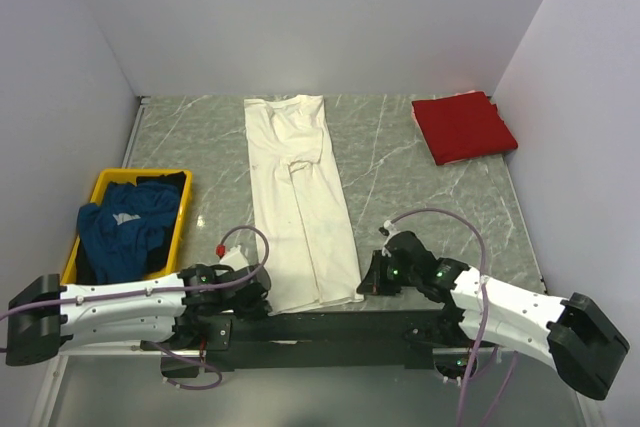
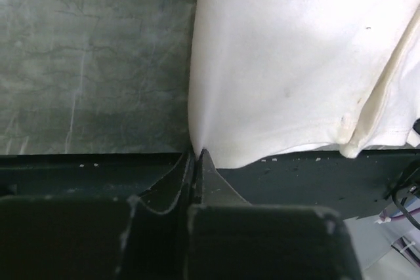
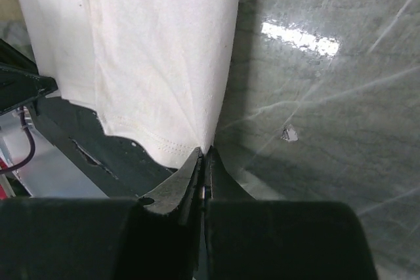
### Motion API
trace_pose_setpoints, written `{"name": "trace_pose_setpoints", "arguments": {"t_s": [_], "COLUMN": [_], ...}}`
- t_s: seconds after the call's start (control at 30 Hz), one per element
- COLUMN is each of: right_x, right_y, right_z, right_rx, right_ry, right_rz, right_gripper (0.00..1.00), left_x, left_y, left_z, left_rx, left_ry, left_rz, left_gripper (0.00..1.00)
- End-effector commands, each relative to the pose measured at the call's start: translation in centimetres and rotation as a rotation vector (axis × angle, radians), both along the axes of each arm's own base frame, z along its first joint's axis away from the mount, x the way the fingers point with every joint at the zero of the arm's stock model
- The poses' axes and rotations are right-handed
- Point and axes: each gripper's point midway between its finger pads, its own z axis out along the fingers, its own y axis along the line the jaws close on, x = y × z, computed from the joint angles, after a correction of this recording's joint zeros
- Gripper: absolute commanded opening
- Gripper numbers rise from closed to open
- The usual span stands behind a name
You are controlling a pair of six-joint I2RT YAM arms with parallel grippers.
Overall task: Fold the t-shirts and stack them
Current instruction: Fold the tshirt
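Observation:
A cream-white t-shirt point(image 1: 298, 202) lies folded into a long strip down the middle of the table, its hem at the near edge. My left gripper point(image 1: 262, 292) is shut on the hem's left corner; in the left wrist view the cream-white t-shirt point(image 2: 289, 63) runs into the left gripper point(image 2: 198, 152). My right gripper point(image 1: 366, 285) is shut on the hem's right corner, and the right wrist view shows the cream-white t-shirt point(image 3: 157, 57) pinched in the right gripper point(image 3: 204, 151). A folded red t-shirt point(image 1: 462, 126) lies at the back right. A dark blue t-shirt point(image 1: 128, 227) is bunched in the tray.
A yellow plastic tray point(image 1: 186, 209) stands at the left of the table and holds the blue shirt. White walls close in the table on the left, back and right. A dark bar point(image 1: 330, 325) runs along the near edge between the arm bases.

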Motion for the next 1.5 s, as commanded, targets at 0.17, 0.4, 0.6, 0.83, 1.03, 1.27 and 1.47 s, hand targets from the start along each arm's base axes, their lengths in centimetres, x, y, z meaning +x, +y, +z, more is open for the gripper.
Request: {"name": "trace_pose_setpoints", "arguments": {"t_s": [0.17, 0.4, 0.6, 0.83, 1.03, 1.27, 1.47], "right_x": [-1.5, -4.3, -1.5, 4.5, 11.0, 18.1, 23.0], "right_y": [1.3, 2.3, 2.3, 3.8, 4.2, 4.8, 5.8], "right_z": [3.1, 3.3, 5.4, 9.8, 11.4, 10.5, 9.7], "right_rx": [0.037, 0.030, -0.066, -0.076, -0.068, -0.102, -0.081], "right_ry": [-0.021, -0.005, -0.119, -0.221, -0.246, -0.214, -0.178], "right_rz": [0.072, 0.129, 0.101, 0.067, -0.012, -0.076, -0.101], "right_gripper": [0.02, 0.01, 0.01, 0.00, 0.00, 0.00, 0.00], "left_x": [-1.3, -2.8, 0.1, 6.6, 13.5, 20.2, 24.9], "left_y": [0.2, 0.5, 0.0, -0.4, -0.2, 0.8, 1.7], "left_z": [2.9, 3.6, 7.5, 8.9, 9.8, 10.6, 9.9], "left_rx": [-0.042, -0.029, -0.043, 0.070, 0.065, 0.066, 0.073], "left_ry": [0.019, 0.046, -0.133, -0.281, -0.365, -0.405, -0.387], "left_rz": [-0.055, -0.130, -0.120, -0.052, 0.045, 0.176, 0.244], "left_gripper": [0.01, 0.01, 0.00, 0.01, 0.00, 0.00, 0.01]}}
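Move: Both grippers already hold the white shirt's hem corners just above the near table edge. From the left gripper the shirt's collar end lies about 59 cm ahead and 2 cm right; its bunched folds are some 38 cm ahead, 7 cm right, and the yellow bin 17 cm ahead, 37 cm left. From the right gripper the collar end is about 57 cm ahead, 20 cm left, the red shirt 48 cm ahead, 31 cm right. Keep both grippers shut on the hem corners, lift them a couple of centimetres and draw back slightly, the right farther than the left. Then raise to about 8 cm and sweep both forward over the shirt towards its collar end, finishing some 21 cm ahead of the start and drifting a little left; tip the left fingers outward and turn that hand counter-clockwise about 15 degrees. ##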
